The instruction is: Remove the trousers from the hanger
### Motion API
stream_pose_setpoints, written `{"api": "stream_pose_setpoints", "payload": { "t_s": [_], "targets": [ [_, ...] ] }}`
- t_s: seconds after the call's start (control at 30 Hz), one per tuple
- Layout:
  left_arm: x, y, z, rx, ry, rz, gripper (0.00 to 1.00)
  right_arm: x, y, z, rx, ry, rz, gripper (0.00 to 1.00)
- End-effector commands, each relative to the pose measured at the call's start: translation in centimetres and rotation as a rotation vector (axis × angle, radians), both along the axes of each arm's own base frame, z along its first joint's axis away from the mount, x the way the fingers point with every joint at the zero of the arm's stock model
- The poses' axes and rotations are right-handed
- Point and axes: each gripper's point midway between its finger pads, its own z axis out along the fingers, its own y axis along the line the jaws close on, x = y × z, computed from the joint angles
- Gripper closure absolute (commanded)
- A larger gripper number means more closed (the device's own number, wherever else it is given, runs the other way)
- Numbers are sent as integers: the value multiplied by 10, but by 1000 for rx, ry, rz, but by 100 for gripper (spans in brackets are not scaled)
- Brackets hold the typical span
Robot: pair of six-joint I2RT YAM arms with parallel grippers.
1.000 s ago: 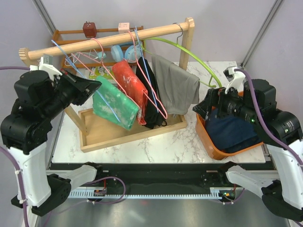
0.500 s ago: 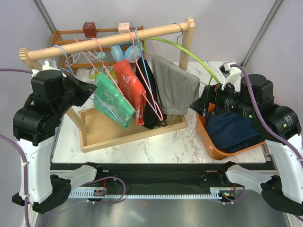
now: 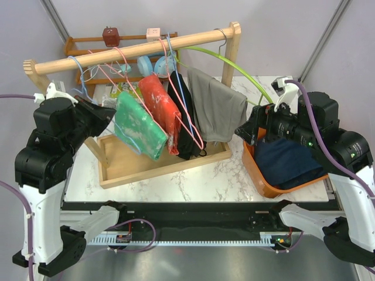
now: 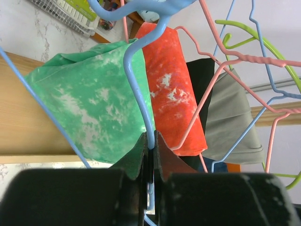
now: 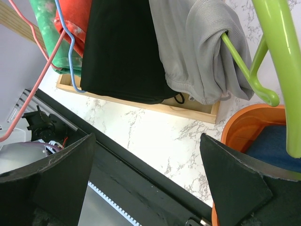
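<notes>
The mint-green trousers hang folded over a pink wire hanger under the wooden rail. My left gripper is shut on a light blue hanger's wire, just left of the green cloth. The dark navy trousers lie in the orange basket at the right. Over the basket's left rim my right gripper stands wide open, holding nothing.
A red garment, a black one and a grey one hang on pink, blue and green hangers beside the green trousers. A wooden tray lies under the rail. Clips and small items sit on a shelf behind.
My left arm has drawn back and lower to the left, still gripping the blue hanger; the green trousers swung. The right gripper shifted slightly left, then held still.
</notes>
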Motion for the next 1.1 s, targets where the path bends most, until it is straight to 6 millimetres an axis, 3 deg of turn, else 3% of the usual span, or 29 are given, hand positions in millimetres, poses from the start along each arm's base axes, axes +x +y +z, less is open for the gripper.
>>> {"api": "stream_pose_setpoints", "payload": {
  "t_s": [0.0,0.13,0.3,0.5,0.6,0.63,0.73,0.83,0.93,1.07],
  "targets": [
    [-29,14,-30,70,99,6,85,-1,4,8,14,-27,26,2],
    [-38,15,-23,73,67,-10,68,-1,5,9,19,-23,28,2],
    [-54,8,-6,48,1,-75,58,-3,4,10,23,-20,28,2],
    [-82,7,40,-8,-164,-118,51,-6,3,4,23,8,16,2],
    [-87,-9,68,-60,-270,-209,50,-9,2,3,35,19,7,2],
    [-87,-23,83,-89,-322,-286,50,-9,2,1,39,29,1,2],
    [-78,-45,100,-129,-357,-386,52,-11,0,-1,52,42,-12,2],
    [-68,-52,108,-126,-375,-415,55,-14,0,0,77,54,-26,2],
    [-48,-60,108,-115,-371,-430,53,-17,-1,1,99,67,-39,2],
    [-12,-64,95,-62,-327,-409,51,-20,-4,6,125,66,-61,2]
  ]
}}
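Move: The left hand still grips the emptied blue hanger, whose hook already sits on the wooden rod, roughly 7 cm ahead, 6 cm left and 12 cm above. The neck of the pink hanger carrying the green trousers lies about 8 cm ahead, 5 cm right and 8 cm up; those trousers hang some 6 cm ahead, 6 cm right and 10 cm below. From the right hand that neck is about 13 cm ahead, 32 cm left and 10 cm up. The left hand opens its fingers to about half, lets go of the blue hanger and draws back about 9 cm, dipping slightly before it starts to climb. It then rises to some 10 cm above where it let go while swinging right and coming forward again by about 4 cm, up beside the pink hanger of the green trousers, the wrist turning some 20 degrees clockwise and tipping the fingers up by nearly as much. ##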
